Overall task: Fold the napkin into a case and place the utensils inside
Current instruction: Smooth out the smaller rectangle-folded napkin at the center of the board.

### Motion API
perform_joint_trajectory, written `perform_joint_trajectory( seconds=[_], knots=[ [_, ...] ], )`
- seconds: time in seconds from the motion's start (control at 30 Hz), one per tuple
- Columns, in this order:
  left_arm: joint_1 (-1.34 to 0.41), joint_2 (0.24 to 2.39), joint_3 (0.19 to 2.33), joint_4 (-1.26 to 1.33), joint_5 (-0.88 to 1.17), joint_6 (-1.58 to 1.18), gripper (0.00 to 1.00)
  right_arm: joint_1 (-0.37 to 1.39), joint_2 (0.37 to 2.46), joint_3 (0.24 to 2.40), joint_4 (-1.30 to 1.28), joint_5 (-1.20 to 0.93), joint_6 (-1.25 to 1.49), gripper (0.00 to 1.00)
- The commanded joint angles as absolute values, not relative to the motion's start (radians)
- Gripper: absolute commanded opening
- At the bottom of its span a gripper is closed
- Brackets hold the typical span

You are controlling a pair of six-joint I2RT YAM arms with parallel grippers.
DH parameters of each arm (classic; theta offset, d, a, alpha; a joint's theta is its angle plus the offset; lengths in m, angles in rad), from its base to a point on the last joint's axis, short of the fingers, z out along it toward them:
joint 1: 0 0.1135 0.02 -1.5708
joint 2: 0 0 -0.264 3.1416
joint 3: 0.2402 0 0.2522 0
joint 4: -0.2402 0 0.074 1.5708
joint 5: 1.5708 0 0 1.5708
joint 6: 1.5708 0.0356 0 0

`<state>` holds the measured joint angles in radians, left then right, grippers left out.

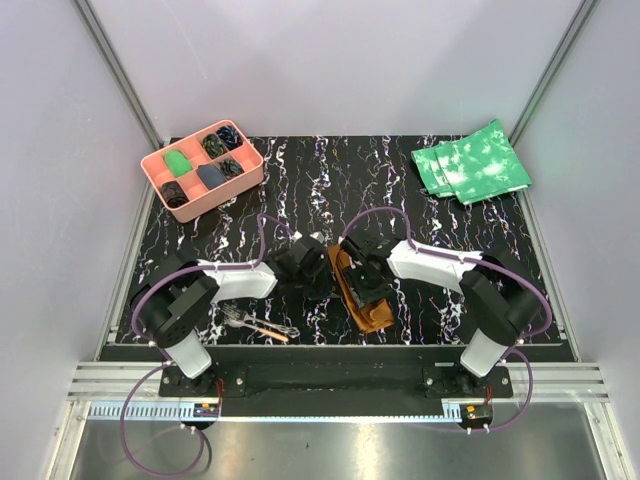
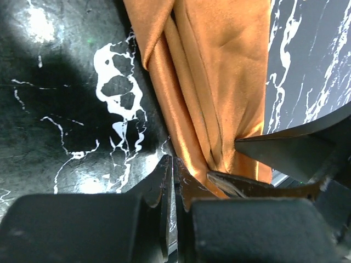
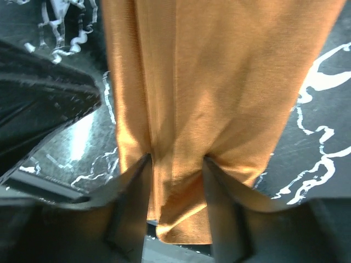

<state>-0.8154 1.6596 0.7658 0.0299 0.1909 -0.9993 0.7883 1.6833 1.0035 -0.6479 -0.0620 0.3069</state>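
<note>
The rust-brown napkin [image 1: 362,300] lies folded into a narrow oblong case near the table's front middle. Both grippers meet over its near half. My left gripper [image 1: 318,280] is shut at the napkin's left edge; in its wrist view the jaws [image 2: 173,161] stand together on the marble beside the cloth [image 2: 219,82], with nothing between them. My right gripper [image 1: 362,275] is open, and its fingertips [image 3: 176,160] press down on the napkin [image 3: 219,82] with a strip of cloth between them. The utensils lie to the left near the front edge: a silver fork [image 1: 237,318] and a slim piece with an orange end [image 1: 272,332].
A pink compartment tray [image 1: 160,172] holding small items stands at the back left. Green mottled cloths [image 1: 470,162] lie at the back right. The black marble-pattern mat [image 1: 300,180] covers the table between grey walls.
</note>
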Motion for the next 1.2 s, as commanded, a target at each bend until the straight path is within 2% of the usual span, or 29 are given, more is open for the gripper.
perform_joint_trajectory(
  seconds=[0.0,0.07,0.17,0.2,0.33,0.7,1.17],
  knots=[
    [-0.819,1.612,0.762,0.095,0.218,-1.026,0.05,0.805,1.71,1.032,-0.664,0.021,0.327,0.45],
    [-0.819,1.597,0.759,0.098,0.227,-1.042,0.05,0.808,1.716,1.029,-0.657,0.02,0.33,0.39],
    [-0.819,1.577,0.761,0.1,0.225,-1.057,0.05,0.808,1.717,1.028,-0.649,0.014,0.333,0.25],
    [-0.819,1.581,0.764,0.106,0.229,-1.063,0.05,0.808,1.713,1.026,-0.646,0.014,0.334,0.17],
    [-0.821,1.624,0.778,0.139,0.27,-1.084,0.05,0.808,1.695,1.032,-0.644,0.006,0.342,0.08],
    [-0.831,1.721,0.744,0.161,0.241,-1.078,0.01,0.808,1.618,1.051,-0.657,-0.055,0.374,0.01],
    [-0.85,1.709,0.729,0.173,0.21,-1.088,0.0,0.808,1.672,1.034,-0.583,-0.207,0.417,0.0]
  ],
)
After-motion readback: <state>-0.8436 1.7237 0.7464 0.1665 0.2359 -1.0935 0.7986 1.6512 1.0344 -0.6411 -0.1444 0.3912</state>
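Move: The right hand, half open, is low over the near half of the folded napkin, whose middle lies about 2 cm ahead, 2 cm to its left and 1 cm below. From the shut left hand, beside the napkin's left edge, that middle is some 5 cm to the right, 2 cm ahead and 2 cm below; the utensils lie roughly 17 cm to its left and 6 cm back. Right fingers pinch the napkin, then draw it 3 cm left and lift 2; the shut left hand hops 2 cm right. ##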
